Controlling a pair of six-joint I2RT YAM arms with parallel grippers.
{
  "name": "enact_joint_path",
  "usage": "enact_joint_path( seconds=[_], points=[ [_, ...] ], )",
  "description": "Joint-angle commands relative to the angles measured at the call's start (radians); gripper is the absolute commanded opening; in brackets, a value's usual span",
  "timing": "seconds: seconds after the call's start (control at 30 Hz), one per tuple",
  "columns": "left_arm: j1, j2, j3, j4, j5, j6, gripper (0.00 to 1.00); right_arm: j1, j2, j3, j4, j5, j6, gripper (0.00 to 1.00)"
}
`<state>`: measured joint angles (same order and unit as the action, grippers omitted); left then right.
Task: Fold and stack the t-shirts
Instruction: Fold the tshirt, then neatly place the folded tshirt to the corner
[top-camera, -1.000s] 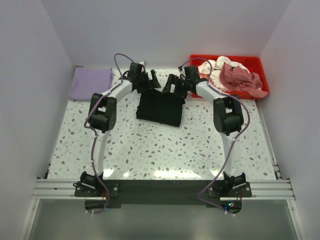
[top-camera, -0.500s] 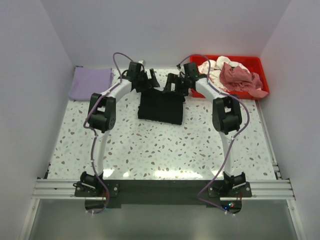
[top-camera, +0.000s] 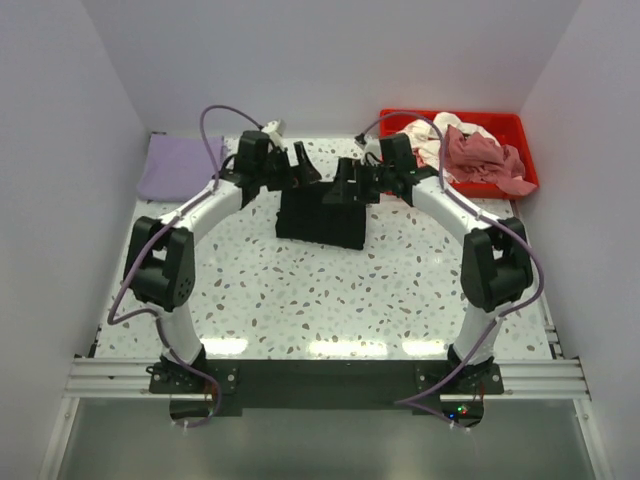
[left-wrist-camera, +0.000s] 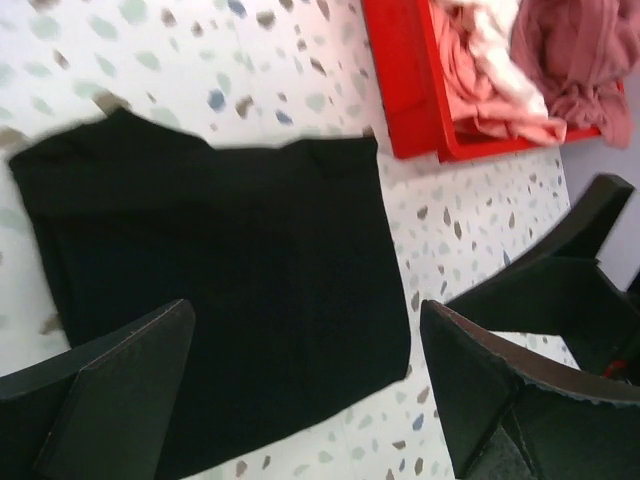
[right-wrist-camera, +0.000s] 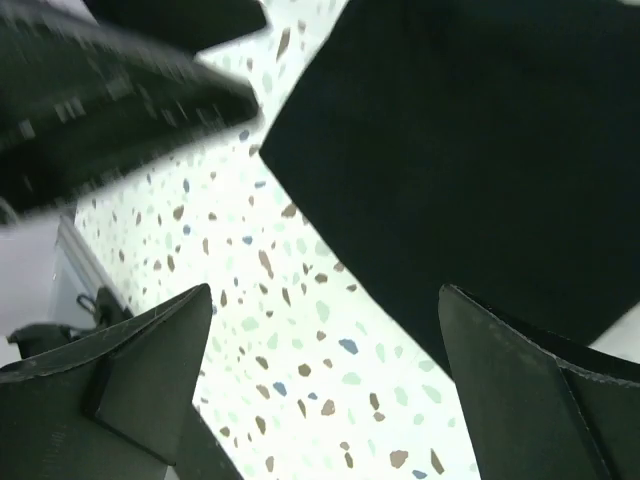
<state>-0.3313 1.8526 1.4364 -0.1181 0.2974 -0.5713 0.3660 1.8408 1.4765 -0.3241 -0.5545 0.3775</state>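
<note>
A black t-shirt (top-camera: 318, 218) lies folded into a rectangle in the middle of the table, toward the back. My left gripper (top-camera: 303, 170) hovers open over its far left corner, and my right gripper (top-camera: 347, 186) hovers open over its far right edge. In the left wrist view the black t-shirt (left-wrist-camera: 220, 280) spreads flat below my left gripper (left-wrist-camera: 305, 330), with nothing between the jaws. The right wrist view has the black t-shirt's (right-wrist-camera: 470, 150) edge beneath my right gripper (right-wrist-camera: 325, 300), which is also empty. A folded lavender t-shirt (top-camera: 180, 165) rests at the back left.
The red tray (top-camera: 508, 125) at the back right holds crumpled white (top-camera: 428, 135) and dusty-rose t-shirts (top-camera: 480, 158); a pale pink t-shirt (left-wrist-camera: 480, 95) also lies in the red tray (left-wrist-camera: 395, 90). White walls close in on three sides. The two grippers are close together.
Both arms have swung their elbows outward, and both grippers have risen, over the black t-shirt's far edge. The shirt itself has not moved.
</note>
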Motion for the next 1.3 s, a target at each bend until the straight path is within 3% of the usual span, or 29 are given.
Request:
enact_joint_path(
  seconds=[0.0,0.47,0.67,1.0,1.27],
  points=[
    [-0.040,0.013,-0.132,0.098,0.057,-0.044,1.00,0.011,0.040,-0.079,0.079,-0.073,0.015,0.99],
    [-0.017,0.051,-0.373,0.103,0.006,-0.061,1.00,-0.022,0.147,-0.237,0.091,0.031,0.005,0.99],
    [-0.009,-0.003,-0.335,0.041,-0.072,-0.021,1.00,-0.035,0.111,-0.265,0.063,0.053,-0.015,0.99],
    [-0.003,-0.148,-0.240,-0.075,-0.216,0.039,1.00,-0.035,-0.162,-0.234,-0.046,0.070,-0.083,0.99],
    [0.051,-0.040,-0.125,-0.166,-0.283,0.073,1.00,-0.033,-0.379,-0.283,-0.107,0.182,-0.101,0.99]
  ],
)
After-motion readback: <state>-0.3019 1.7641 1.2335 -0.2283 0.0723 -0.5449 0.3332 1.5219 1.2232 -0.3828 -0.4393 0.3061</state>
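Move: The folded black t-shirt lies about 13 cm below both grippers: its middle is about 4 cm back and 4 cm right of the left one, and level with the right one some 7 cm to its left. The purple folded t-shirt is about 35 cm left and 8 cm ahead of the left gripper; the red bin's middle is about 31 cm right and 17 cm ahead of the right gripper. Lower both wide-open grippers some 12 cm to the folded black shirt, drawing the left back about 7 cm and the right 4 cm as they sink and tipping the fingers down some 15 degrees. Pause there briefly, then part them: lift the left about 5 cm while carrying it 7 cm left and a little forward, turning counter-clockwise; raise the right 14 cm and ease it about 4 cm right. ##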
